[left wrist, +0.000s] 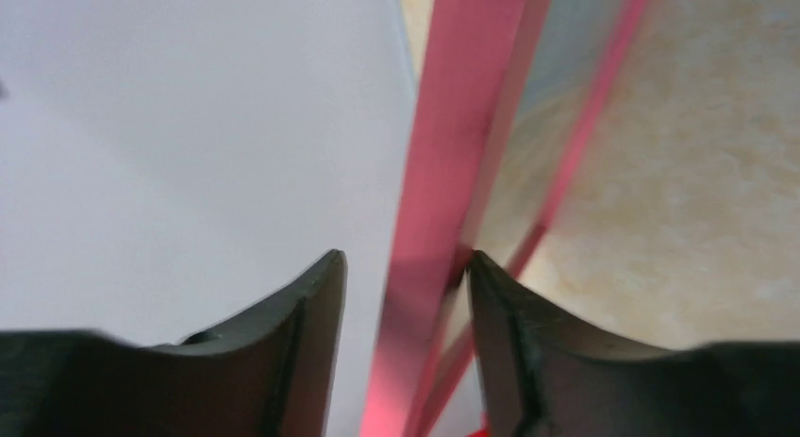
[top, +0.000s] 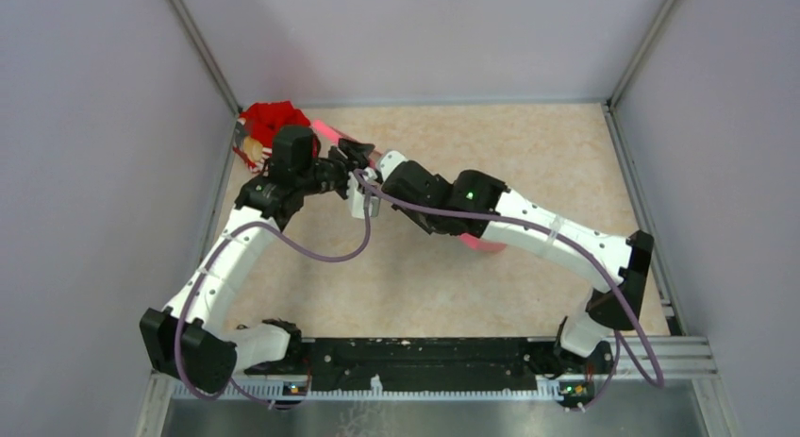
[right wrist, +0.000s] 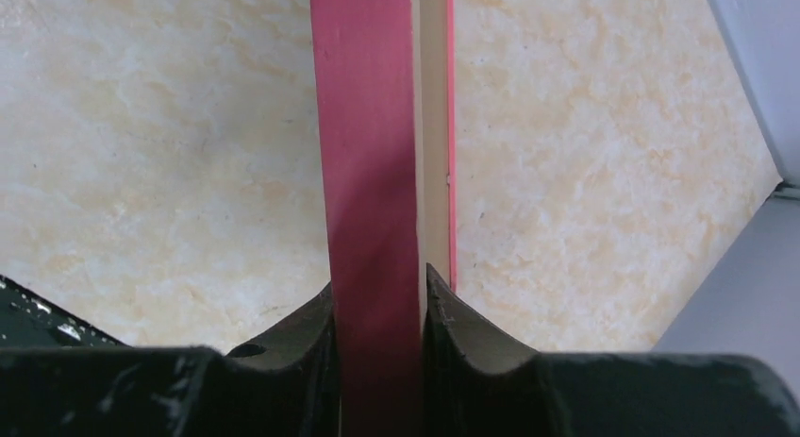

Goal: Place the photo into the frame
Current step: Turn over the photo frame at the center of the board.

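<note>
The pink frame (top: 327, 130) is held up off the table between the two arms, near the back left. In the right wrist view one pink rail (right wrist: 363, 126) runs straight up from my right gripper (right wrist: 377, 286), whose fingers are shut on it from both sides. In the left wrist view another rail (left wrist: 453, 126) passes between the fingers of my left gripper (left wrist: 406, 258). It touches the right finger (left wrist: 509, 324), with a clear gap to the left finger, so this gripper is open. From above, the left gripper (top: 351, 157) and right gripper (top: 373, 173) almost meet. The photo is out of view.
A red and cream object (top: 269, 119) lies in the back-left corner, just behind the left wrist. Pale walls (top: 113, 173) close the table on the left, back and right. A lower part of the pink frame (top: 486, 241) shows under the right forearm.
</note>
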You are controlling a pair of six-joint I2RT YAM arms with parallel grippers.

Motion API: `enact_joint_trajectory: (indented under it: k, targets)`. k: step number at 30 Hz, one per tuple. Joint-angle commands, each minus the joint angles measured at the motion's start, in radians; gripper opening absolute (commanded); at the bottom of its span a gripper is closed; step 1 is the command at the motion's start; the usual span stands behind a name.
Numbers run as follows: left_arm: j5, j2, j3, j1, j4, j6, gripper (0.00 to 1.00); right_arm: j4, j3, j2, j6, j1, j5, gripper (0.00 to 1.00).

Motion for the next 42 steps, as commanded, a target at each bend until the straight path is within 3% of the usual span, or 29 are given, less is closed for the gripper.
enact_joint_trajectory:
  k: [1,2,6,11,14,17,20,29,36,42]
  targets:
    - [0.069,-0.080,-0.020,0.001,0.260,-0.130,0.72,0.156,0.054,-0.067,0.061,-0.012,0.026,0.07]
    - [0.060,-0.086,-0.029,0.002,0.299,-0.167,0.81,0.157,0.074,-0.063,0.068,-0.016,0.032,0.06]
    - [0.010,-0.061,0.031,0.003,0.319,-0.347,0.98,0.127,0.194,-0.014,0.123,-0.075,-0.016,0.04]
    - [-0.019,-0.001,0.179,0.010,0.120,-0.493,0.98,0.088,0.316,0.055,0.268,-0.301,-0.279,0.03]
    - [-0.049,0.047,0.273,0.011,-0.051,-0.543,0.98,0.117,0.292,0.068,0.343,-0.453,-0.434,0.00]
    - [-0.059,0.132,0.409,0.041,-0.230,-0.660,0.98,0.188,0.183,0.031,0.385,-0.528,-0.490,0.00]
    - [-0.035,0.182,0.467,0.091,-0.348,-0.774,0.98,0.298,-0.040,-0.052,0.434,-0.579,-0.539,0.00]
    - [-0.079,0.166,0.304,0.191,-0.259,-0.973,0.98,0.743,-0.719,-0.310,0.579,-0.733,-0.828,0.00]
    - [-0.107,0.130,0.117,0.195,-0.130,-1.033,0.98,0.914,-0.912,-0.305,0.595,-0.738,-0.864,0.00]
    - [-0.145,0.152,0.055,0.214,-0.109,-1.065,0.98,1.073,-1.046,-0.274,0.601,-0.743,-0.885,0.00]
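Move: The photo frame stands nearly on edge, its back facing far-right, with both hands on its top long edge. Its middle is about 3 cm back, 9 cm right and 15 cm below the left hand, and some 8 cm ahead, 3 cm left and 13 cm below the right hand. The board's centre lies about 11 cm ahead of the right hand and 25 cm below, hardly to its left. The red cloth sits about 24 cm ahead and 27 cm left of the left hand, 27 cm below. Keeping its pinch on the frame's edge, the right hand carries it forward about 12 cm and to the right, rolling its left side up some 60 degrees, then lowers it while easing back, ending 12 cm below its start. The left fingers open wide and let go, lifting 9 cm clear before swinging left and well down beside the frame, tipping down and turning counter-clockwise. ##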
